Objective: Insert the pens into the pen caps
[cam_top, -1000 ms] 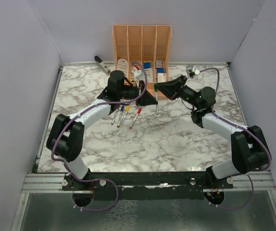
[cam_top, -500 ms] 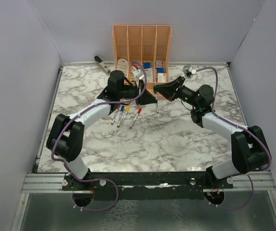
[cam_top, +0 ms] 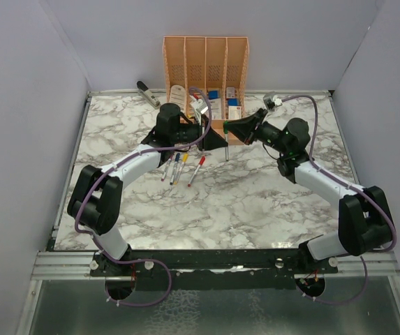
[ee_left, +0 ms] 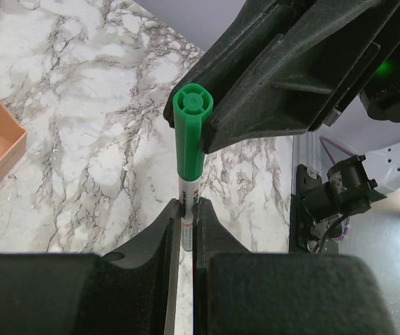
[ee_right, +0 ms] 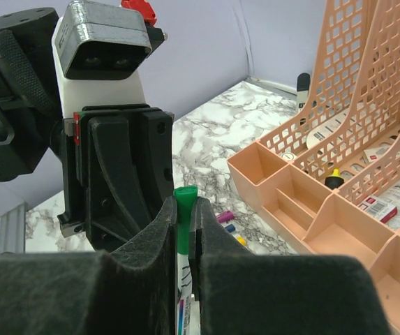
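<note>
One silver-grey pen (ee_left: 189, 187) hangs upright above the table with a green pen cap (ee_left: 191, 132) on its top end. My left gripper (ee_left: 186, 206) is shut on the barrel just below the cap. My right gripper (ee_right: 184, 204) is shut on the green cap (ee_right: 185, 194); its black fingers (ee_left: 283, 91) press on the cap from the right. From above, the two grippers (cam_top: 219, 142) (cam_top: 229, 128) meet in front of the organiser with the pen (cam_top: 227, 148) between them. Several other pens (cam_top: 179, 167) lie side by side on the marble, showing purple, blue, yellow and red ends.
A peach desk organiser (cam_top: 206, 63) stands at the back centre, its low trays (ee_right: 311, 209) right beside the grippers. A grey stapler (cam_top: 146, 93) lies at the back left. White walls close the table on three sides.
The right gripper has sunk a little. The pen and green cap stay held between them.
</note>
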Controlling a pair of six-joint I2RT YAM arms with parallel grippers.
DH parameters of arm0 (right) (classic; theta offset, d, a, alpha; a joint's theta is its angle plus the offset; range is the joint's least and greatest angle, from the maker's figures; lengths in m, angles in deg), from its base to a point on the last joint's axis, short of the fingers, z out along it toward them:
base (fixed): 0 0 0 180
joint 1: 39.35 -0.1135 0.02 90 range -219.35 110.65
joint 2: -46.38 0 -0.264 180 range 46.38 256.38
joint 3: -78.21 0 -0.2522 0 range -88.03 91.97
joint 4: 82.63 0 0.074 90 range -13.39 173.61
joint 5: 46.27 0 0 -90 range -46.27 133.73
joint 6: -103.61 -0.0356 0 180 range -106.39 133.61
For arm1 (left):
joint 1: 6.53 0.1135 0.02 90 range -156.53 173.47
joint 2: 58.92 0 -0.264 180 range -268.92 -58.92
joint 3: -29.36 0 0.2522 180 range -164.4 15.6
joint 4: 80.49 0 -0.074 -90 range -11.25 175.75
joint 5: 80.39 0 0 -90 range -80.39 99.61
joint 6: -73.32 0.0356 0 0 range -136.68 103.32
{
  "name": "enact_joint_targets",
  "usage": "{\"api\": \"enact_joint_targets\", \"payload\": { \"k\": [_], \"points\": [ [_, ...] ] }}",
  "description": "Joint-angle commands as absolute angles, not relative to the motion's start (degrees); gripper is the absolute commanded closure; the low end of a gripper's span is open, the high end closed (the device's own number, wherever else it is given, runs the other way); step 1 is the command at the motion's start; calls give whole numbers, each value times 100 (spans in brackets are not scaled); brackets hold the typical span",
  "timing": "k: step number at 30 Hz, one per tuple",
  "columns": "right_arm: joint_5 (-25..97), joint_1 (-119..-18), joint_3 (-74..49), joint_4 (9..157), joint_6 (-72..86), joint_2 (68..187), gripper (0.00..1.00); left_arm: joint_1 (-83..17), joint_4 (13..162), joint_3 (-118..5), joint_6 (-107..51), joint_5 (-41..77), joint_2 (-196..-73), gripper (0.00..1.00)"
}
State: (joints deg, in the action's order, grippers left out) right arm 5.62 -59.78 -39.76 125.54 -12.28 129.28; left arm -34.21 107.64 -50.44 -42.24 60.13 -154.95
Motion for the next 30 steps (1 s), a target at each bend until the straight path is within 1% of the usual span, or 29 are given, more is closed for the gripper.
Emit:
{"api": "enact_joint_targets", "payload": {
  "k": [1,8,13,19,20,22,24,27,30],
  "points": [
    [474,-6118,-4154,11303,-763,12933,99,-3148,12178,-5148,-4665,5499,-15153,100],
    [677,-6321,-4272,10923,-467,13018,99,-3076,12652,-5126,-5040,5422,-15165,100],
    [830,-6378,-4326,10891,-423,13032,99,-3052,12679,-5163,-5089,5468,-15180,100],
    [1292,-6379,-4170,11032,-553,12942,99,-3052,12524,-4831,-5208,5658,-15194,100],
    [1365,-6379,-4113,11104,-599,12925,95,-3051,12432,-4743,-5193,5688,-15180,100],
    [1546,-6379,-4018,11312,-691,12854,82,-3052,12044,-4574,-5065,5759,-15170,100],
    [1791,-6379,-3945,11613,-762,12764,74,-3052,11526,-4435,-4848,5844,-15182,100],
    [2118,-6379,-3760,11966,-819,12627,63,-3052,10524,-4343,-4403,5815,-15212,100],
    [2346,-6379,-3565,12173,-715,12448,49,-3057,9204,-4598,-3733,5554,-15301,100]
  ]
}}
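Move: Between the hands, the green cap already sits on the upright pen: its middle is about 4 cm above and 2 cm ahead of the left hand, which grips the white body. It lies in the right hand's fingers, some 1 cm above that hand point. From the left hand, the capped red pen lies on the table roughly 24 cm below, 10 cm left and 6 cm ahead; the yellow one is about 5 cm left of the red. Holding nearly still at first, left fingers on the pen's body and right fingers on the green cap, the hands creep left together by under 1 cm. Then the right fingers open nearly halfway and let go of the cap, that hand sinking about 1.5 cm, while the left keeps its grip and carries the pen about 4 cm down and 3 cm left, towards the red pen, wrist tilting some 10 degrees. ##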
